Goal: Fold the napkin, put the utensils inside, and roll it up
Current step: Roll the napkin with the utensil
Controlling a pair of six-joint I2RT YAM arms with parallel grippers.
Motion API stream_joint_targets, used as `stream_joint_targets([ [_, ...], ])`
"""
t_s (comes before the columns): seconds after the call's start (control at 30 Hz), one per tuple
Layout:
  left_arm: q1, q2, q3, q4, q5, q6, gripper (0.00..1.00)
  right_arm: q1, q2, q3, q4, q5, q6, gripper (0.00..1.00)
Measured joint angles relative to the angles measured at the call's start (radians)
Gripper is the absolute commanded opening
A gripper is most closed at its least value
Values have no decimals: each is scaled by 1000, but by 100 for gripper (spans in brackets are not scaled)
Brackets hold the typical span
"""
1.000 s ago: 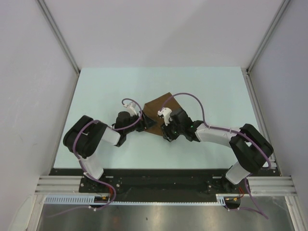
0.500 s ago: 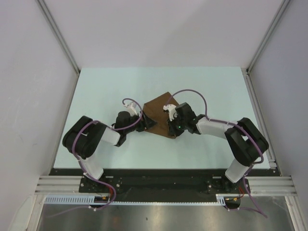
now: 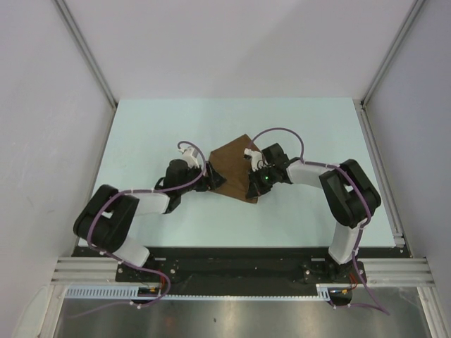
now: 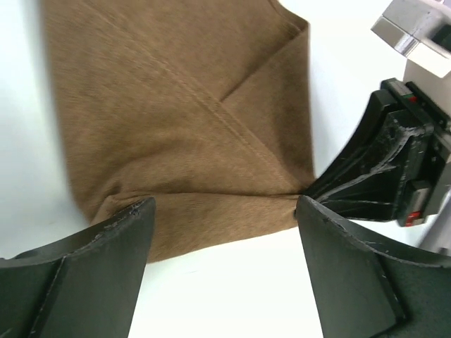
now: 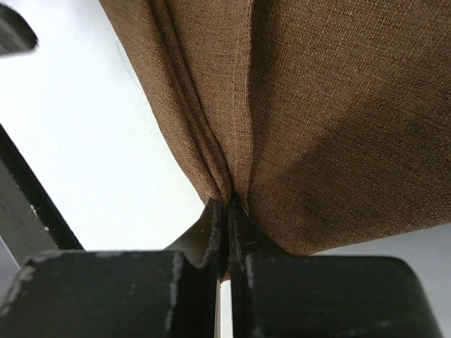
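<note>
The brown napkin (image 3: 234,160) lies partly folded at the table's middle, with one stitched flap laid over the rest (image 4: 183,120). My right gripper (image 5: 227,205) is shut on a bunched fold at the cloth's near right corner (image 3: 252,186). My left gripper (image 4: 224,211) stands open at the napkin's near left edge (image 3: 209,181), its fingers (image 4: 106,253) either side of the hem and nothing pinched. In the left wrist view the right gripper (image 4: 391,169) meets the cloth's corner. The utensils are out of view.
The pale table (image 3: 148,134) is walled by white panels left, right and behind. A dark rail (image 3: 232,257) runs along the near edge by the arm bases. Both arms reach inward, their grippers close together over the napkin.
My right gripper has shut on the napkin's corner fold and its arm has drawn in towards the cloth. My left gripper's jaws have spread wider and its arm has risen slightly.
</note>
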Motion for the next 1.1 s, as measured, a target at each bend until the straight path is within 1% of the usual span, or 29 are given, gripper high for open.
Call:
stream_joint_targets([
  [0.1,4,-48,2,-72,-42,54,88,-5,7,9,-10,-11,1,0],
  [0.23,18,-77,1,-128,-79,92,87,-9,16,19,-21,-23,1,0],
  [0.53,39,-100,-16,-213,-168,130,78,-14,24,25,-29,-33,2,0],
  [0.57,39,-99,-16,-218,-174,131,76,-14,24,26,-29,-34,3,0],
  [0.77,40,-92,-16,-209,-182,132,67,-16,28,29,-32,-39,11,0],
  [0.8,40,-84,-16,-203,-181,131,66,-17,29,29,-32,-40,15,0],
  [0.83,40,-76,-16,-196,-180,131,62,-18,30,29,-32,-41,19,0],
  [0.97,40,-34,-16,-165,-176,129,56,-21,34,31,-32,-48,26,0],
  [1.1,40,-2,-16,-117,-171,127,45,-24,37,33,-33,-55,31,0],
])
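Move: The napkin's near-left corner, where the rolled edge ends, lies about 4 cm to the left hand's left, 1 cm back and 5 cm below. Right of the hand by some 11 cm and 5 cm nearer the robot, the right fingers pinch the roll's other end, about 5 cm down. The napkin's far corner is roughly 12 cm ahead, 9 cm right. From the right hand that near-left corner sits about 14 cm left and 3 cm ahead. Leftward first, by about 5 cm, then down some 3.5 cm, the left hand travels to the rolled edge's left end, its wrist turning roughly 15 degrees, left side up and slightly counter-clockwise. Coming down, its wide-open fingers close by about a third, to straddle the curled corner. The right hand stays put, keeping its pinch on the other end. ##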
